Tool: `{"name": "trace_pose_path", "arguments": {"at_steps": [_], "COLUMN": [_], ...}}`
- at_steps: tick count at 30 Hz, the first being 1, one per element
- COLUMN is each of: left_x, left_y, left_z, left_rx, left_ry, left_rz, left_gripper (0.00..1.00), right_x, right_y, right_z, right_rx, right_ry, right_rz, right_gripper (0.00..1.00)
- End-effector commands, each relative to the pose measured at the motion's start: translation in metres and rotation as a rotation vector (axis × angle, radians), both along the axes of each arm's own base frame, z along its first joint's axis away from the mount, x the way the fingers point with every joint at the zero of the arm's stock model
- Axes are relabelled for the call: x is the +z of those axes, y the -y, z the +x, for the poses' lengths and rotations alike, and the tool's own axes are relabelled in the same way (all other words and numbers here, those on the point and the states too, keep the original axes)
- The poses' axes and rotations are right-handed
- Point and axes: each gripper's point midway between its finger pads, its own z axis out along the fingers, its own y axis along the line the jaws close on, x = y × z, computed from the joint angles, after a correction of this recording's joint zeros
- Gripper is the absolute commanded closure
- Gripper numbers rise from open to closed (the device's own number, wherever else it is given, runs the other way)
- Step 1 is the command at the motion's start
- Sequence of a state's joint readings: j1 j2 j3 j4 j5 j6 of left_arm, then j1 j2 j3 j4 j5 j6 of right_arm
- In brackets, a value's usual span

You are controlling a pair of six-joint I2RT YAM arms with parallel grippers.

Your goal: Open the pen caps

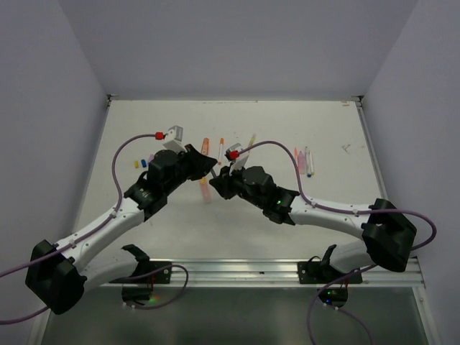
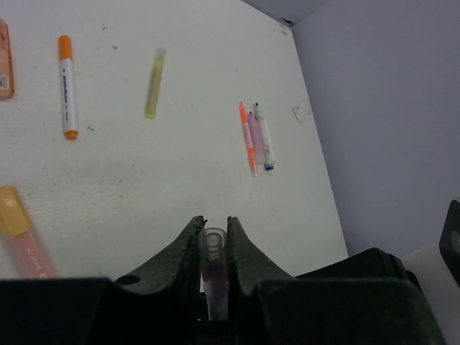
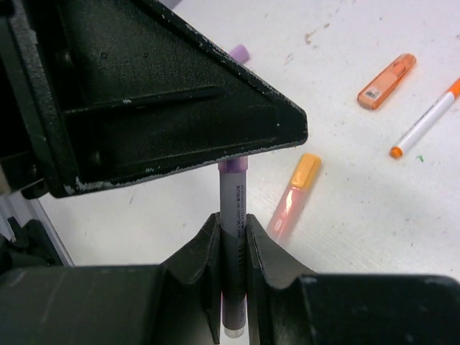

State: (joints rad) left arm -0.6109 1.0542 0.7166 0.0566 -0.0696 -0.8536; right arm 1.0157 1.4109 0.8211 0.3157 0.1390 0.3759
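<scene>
Over the middle of the table my two grippers meet on one lilac-grey pen [image 3: 233, 194]. My right gripper [image 3: 233, 223] is shut on its barrel. The pen's far lilac end runs under the black body of the left gripper [image 1: 208, 167]. My left gripper [image 2: 213, 224] is shut on a translucent pen cap [image 2: 213, 251] with purple showing inside. Where cap and barrel join is hidden, so I cannot tell if they are apart. In the top view the right gripper [image 1: 218, 180] sits tip to tip with the left.
A pink highlighter with an orange cap [image 3: 295, 194] lies just below the grippers. Farther back lie an orange highlighter [image 3: 387, 81], a white marker with orange ends [image 2: 67, 86], a yellow highlighter [image 2: 154, 83] and three slim pens [image 2: 256, 136]. A loose lilac cap [image 3: 239, 52] and small caps [image 1: 141, 164] lie to the left.
</scene>
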Motion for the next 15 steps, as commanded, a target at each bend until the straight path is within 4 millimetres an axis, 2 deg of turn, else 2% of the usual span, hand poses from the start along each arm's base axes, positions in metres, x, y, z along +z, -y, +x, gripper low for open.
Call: {"name": "trace_pose_path", "arguments": {"at_steps": [1,4,8,15], "left_x": [0.098,0.118,0.138,0.145], "left_y": [-0.087,-0.111,-0.130,-0.162], "left_z": [0.063,0.069,0.070,0.073], "left_rx": [0.425,0.515,0.579,0.660], "left_ry": [0.259,0.300,0.343,0.355], "left_rz": [-0.120,-0.151,-0.175,-0.217], "left_gripper": [1.00,1.00,1.00,1.00], "right_x": [-0.072,-0.082,-0.090,-0.096], "right_y": [0.039,0.045,0.047,0.046], "right_z": [-0.032,-0.036,-0.040,-0.043], "right_rx": [0.041,0.046,0.057,0.080], "right_ry": [-0.122,-0.134,-0.145,-0.146], "right_rz": [-0.240,-0.265,-0.275,-0.281], "right_gripper": [1.00,1.00,1.00,1.00]}}
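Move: The capped purple pen joins the hands: its barrel, in the right fingers, lies about 4 cm back and 3 cm below the left hand; its cap, in the left fingers, is about 5 cm ahead and 4 cm above the right. From the left hand, the loose caps lie some 28 cm left, 14 cm ahead, 19 cm down; the orange-capped highlighter is 4 cm left, 2 cm ahead on the table. Pulling apart, with barely any travel at first, then quickly: the left hand sweeps left, up and forward, nearly 20 cm in all, swinging about 30 degrees counter-clockwise with its fingertips lifting, its grip kept on the cap. The right hand keeps hold of the barrel and goes mostly down, some 10 cm, also back and right, its fingers tipping further downwards. ##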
